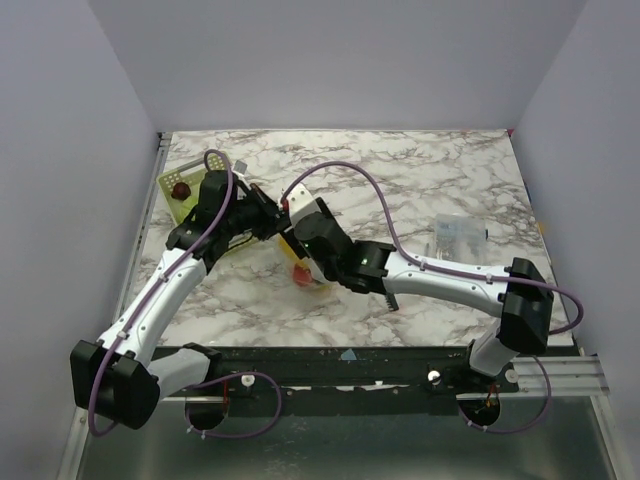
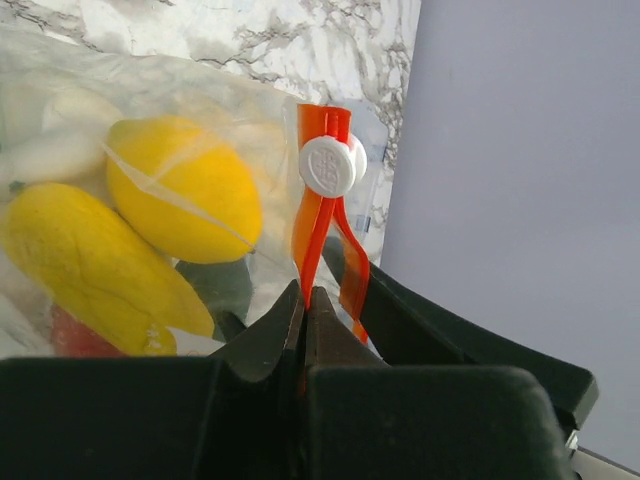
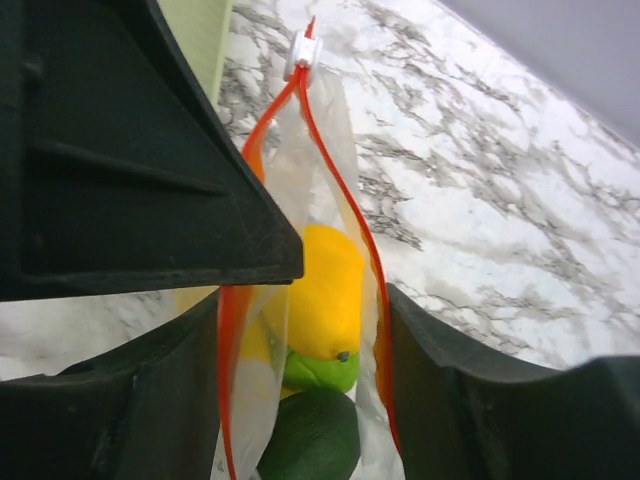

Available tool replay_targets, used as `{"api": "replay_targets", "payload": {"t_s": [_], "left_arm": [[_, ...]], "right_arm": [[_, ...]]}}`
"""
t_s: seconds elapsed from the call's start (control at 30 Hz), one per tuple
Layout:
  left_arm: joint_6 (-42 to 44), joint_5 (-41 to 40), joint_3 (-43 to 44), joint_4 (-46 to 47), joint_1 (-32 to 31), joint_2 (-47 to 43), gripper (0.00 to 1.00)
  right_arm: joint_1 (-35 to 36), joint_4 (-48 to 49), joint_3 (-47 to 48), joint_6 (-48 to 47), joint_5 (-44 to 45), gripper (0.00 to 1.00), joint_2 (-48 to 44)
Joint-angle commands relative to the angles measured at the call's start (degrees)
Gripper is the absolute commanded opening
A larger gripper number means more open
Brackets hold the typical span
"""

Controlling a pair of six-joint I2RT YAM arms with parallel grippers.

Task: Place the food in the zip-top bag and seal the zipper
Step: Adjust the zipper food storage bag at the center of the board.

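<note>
The zip-top bag (image 1: 318, 287) hangs between the two arms over the marble table (image 1: 420, 180). My left gripper (image 2: 305, 295) is shut on the red-orange zipper (image 2: 318, 225), just below its white slider (image 2: 330, 165). Through the clear plastic I see the food: a yellow lemon (image 2: 185, 190), a long yellow piece (image 2: 90, 265), a whitish piece (image 2: 55, 150) and a bit of red (image 2: 80, 338). My right gripper (image 3: 303, 300) is open and straddles the bag's open mouth, one zipper strip (image 3: 372, 260) running by each finger. Yellow (image 3: 325, 280), light green (image 3: 320, 370) and dark green (image 3: 315, 435) food lie inside.
A light green slotted basket (image 1: 175, 205) with a red item sits at the back left, behind the left arm. A clear rigid plastic box (image 1: 458, 235) stands on the right of the table. Grey walls close in three sides.
</note>
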Motion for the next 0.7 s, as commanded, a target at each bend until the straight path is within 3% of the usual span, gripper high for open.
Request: {"api": "replay_targets", "payload": {"t_s": [0.0, 0.07, 0.1, 0.2, 0.3, 0.37, 0.53, 0.67], "left_arm": [[0.4, -0.3, 3.2, -2.8, 0.1, -0.7, 0.00], [1.5, -0.6, 3.4, -3.0, 0.1, -1.4, 0.01], [2.1, -0.7, 3.5, -3.3, 0.2, -1.8, 0.06], [5.0, -1.3, 3.6, -3.6, 0.6, -3.2, 0.32], [9.5, 0.8, 2.5, -2.6, 2.9, -5.2, 0.59], [15.5, 3.0, 1.7, -1.5, 5.0, -6.8, 0.69], [32.6, 1.9, -2.1, 1.3, 6.5, -10.7, 0.74], [39.1, 1.6, -5.5, 5.9, 7.3, -10.3, 0.75]], "right_arm": [[0.5, 6.4, -1.6, -1.3, 5.6, 0.57, -0.2], [0.5, 7.1, -2.4, -0.8, 3.7, 0.38, -0.5], [0.4, 7.1, -2.8, -0.5, 3.6, 0.26, -0.6], [-0.2, 10.9, -5.3, 1.6, 1.5, 0.01, -1.3], [-1.9, 12.7, -7.2, 3.1, -1.8, 0.01, -2.2], [-3.2, 13.2, -8.5, 4.0, -3.9, 0.01, -3.5], [-7.6, 13.2, -10.7, 3.5, -17.8, 0.01, -6.1], [-11.7, 15.2, -13.6, 3.0, -30.9, 0.01, -8.4]]}}
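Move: The right hand's open fingers straddle the bag's two orange zipper strips, which run right at its pads, barely 1 cm ahead; the white slider end is about 6 cm ahead and 2 cm left of them. The food in the bag lies some 15 cm below and 3 cm back, and the green basket about 18 cm left, 7 cm farther out and 18 cm down. The left hand's shut fingers already pinch the strips, with that grasping spot within 1 cm. The right fingers shut on both orange zipper strips, pinching them together, and then carry the strips some 3 cm forward and to the right, dipping about 2 cm on the way with only a slight roll. As the right grip closes, the left fingers open wide and let go of the strips, and the left hand draws off about 5 cm to the left and 3 cm up, clear of the bag, its fingertips tilting up by some 30 degrees. ##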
